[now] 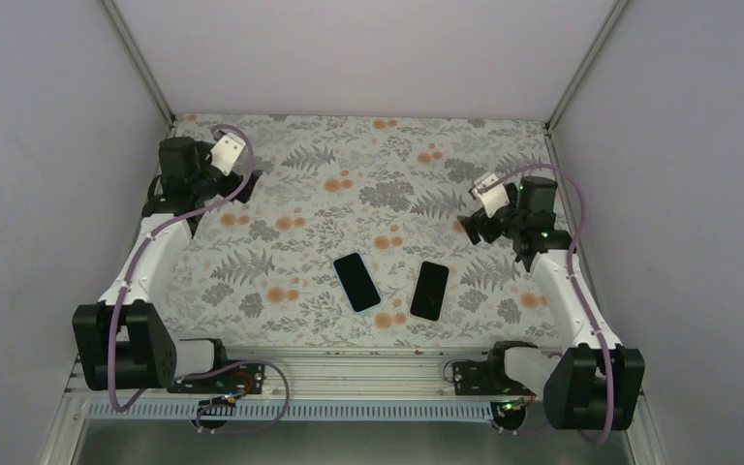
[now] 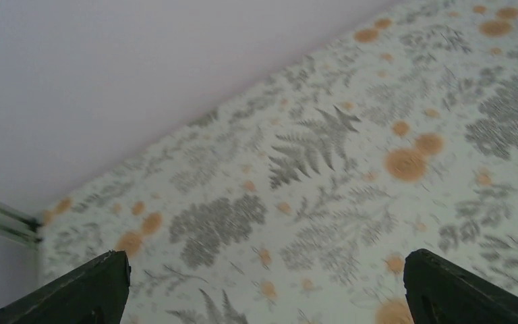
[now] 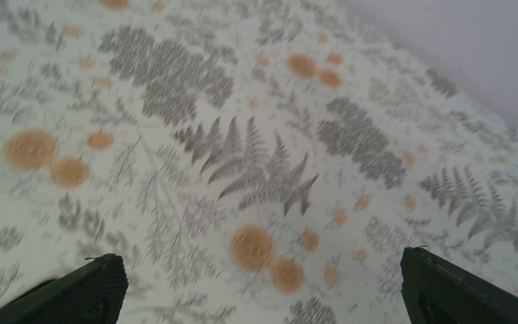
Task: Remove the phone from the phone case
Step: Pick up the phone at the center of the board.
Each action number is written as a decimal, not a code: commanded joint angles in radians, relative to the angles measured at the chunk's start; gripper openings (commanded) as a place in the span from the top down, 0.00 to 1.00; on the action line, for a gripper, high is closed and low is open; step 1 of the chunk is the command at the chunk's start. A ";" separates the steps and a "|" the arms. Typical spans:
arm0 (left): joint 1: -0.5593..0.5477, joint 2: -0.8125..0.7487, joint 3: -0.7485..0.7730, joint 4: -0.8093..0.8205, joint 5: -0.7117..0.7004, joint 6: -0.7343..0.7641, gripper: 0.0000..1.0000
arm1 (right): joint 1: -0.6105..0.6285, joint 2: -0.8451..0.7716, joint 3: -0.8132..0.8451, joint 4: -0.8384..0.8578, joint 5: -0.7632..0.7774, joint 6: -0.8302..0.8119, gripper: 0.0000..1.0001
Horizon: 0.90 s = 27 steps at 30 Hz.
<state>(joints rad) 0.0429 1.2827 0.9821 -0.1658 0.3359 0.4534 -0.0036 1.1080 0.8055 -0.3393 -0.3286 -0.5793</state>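
Note:
Two flat dark slabs lie on the floral table in the top view. The left one has a light blue rim, like a phone case around a black face. The right one is a plain black phone, a short gap away. Only a corner of the right one shows in the wrist views. My left gripper is far back left, open and empty; its wrist view shows only bare cloth between the fingers. My right gripper is back right of the black phone, open and empty, also over bare cloth.
The floral tablecloth covers the whole table. Grey walls close in the left, back and right sides. A metal rail with both arm bases runs along the near edge.

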 commanded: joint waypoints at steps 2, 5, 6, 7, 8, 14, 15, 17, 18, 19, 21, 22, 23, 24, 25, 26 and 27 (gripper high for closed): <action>0.011 -0.024 0.007 -0.133 0.038 0.018 0.00 | -0.010 -0.014 0.012 -0.222 -0.005 -0.144 0.00; 0.013 -0.035 -0.004 -0.160 0.028 0.055 0.00 | -0.009 -0.003 0.015 -0.330 0.022 -0.233 0.00; 0.010 -0.043 -0.025 -0.142 -0.015 0.062 0.00 | -0.010 0.001 0.012 -0.364 0.040 -0.257 0.00; 0.000 -0.056 -0.049 -0.104 -0.086 0.059 0.00 | -0.008 0.008 0.009 -0.406 0.057 -0.286 0.00; -0.012 -0.066 -0.066 -0.062 -0.169 0.064 0.00 | -0.005 0.018 0.002 -0.451 0.077 -0.314 0.00; -0.025 -0.137 -0.156 0.042 -0.310 0.142 0.00 | 0.053 0.051 -0.086 -0.589 0.252 -0.389 0.04; -0.024 -0.140 -0.161 0.046 -0.322 0.145 0.00 | 0.063 0.056 -0.091 -0.597 0.253 -0.388 0.12; -0.025 -0.149 -0.167 0.049 -0.338 0.149 0.00 | 0.089 0.071 -0.091 -0.609 0.240 -0.368 0.39; -0.023 -0.152 -0.169 0.050 -0.339 0.149 0.00 | 0.104 0.085 -0.091 -0.613 0.234 -0.353 0.59; -0.023 -0.158 -0.172 0.049 -0.337 0.149 0.00 | 0.120 0.100 -0.089 -0.616 0.231 -0.334 0.85; -0.024 -0.171 -0.179 0.054 -0.335 0.151 0.00 | 0.147 0.129 -0.094 -0.597 0.223 -0.295 0.97; -0.024 -0.173 -0.181 0.054 -0.336 0.152 0.00 | 0.160 0.137 -0.099 -0.586 0.220 -0.285 0.97; -0.023 -0.172 -0.181 0.053 -0.337 0.152 0.00 | 0.177 0.144 -0.106 -0.572 0.220 -0.277 0.97; -0.023 -0.170 -0.182 0.054 -0.339 0.151 0.00 | 0.193 0.152 -0.111 -0.559 0.219 -0.267 0.97; -0.023 -0.168 -0.184 0.056 -0.339 0.154 0.00 | 0.211 0.166 -0.114 -0.546 0.220 -0.255 0.97; -0.023 -0.167 -0.189 0.060 -0.343 0.155 0.00 | 0.226 0.183 -0.113 -0.537 0.220 -0.243 0.97; -0.023 -0.166 -0.195 0.066 -0.347 0.154 0.00 | 0.236 0.203 -0.110 -0.525 0.222 -0.228 0.97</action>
<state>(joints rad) 0.0196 1.1255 0.8116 -0.1364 0.0147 0.5945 0.1856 1.2636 0.7048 -0.9047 -0.1143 -0.8711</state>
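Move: The beige-rimmed phone I go for with my right hand lies about 14 cm back from it, some 11 cm to its left and about 18 cm below. The blue-rimmed phone beside it is roughly 12 cm back and 29 cm left of that hand, at the same low level. From my left hand, the beige-rimmed phone is about 21 cm back, 46 cm to the right and 24 cm down. I sweep my empty right hand down and back about 15 cm each way, to beside the beige-rimmed phone's right long edge, tipping the fingers steeply towards the table and shutting them from wide open on the way; they stop short of the phone, not touching it. My left hand, still open and empty, drifts some 4 cm left and 3 cm back with a slight counter-clockwise turn, dipping and then partly rising again. ##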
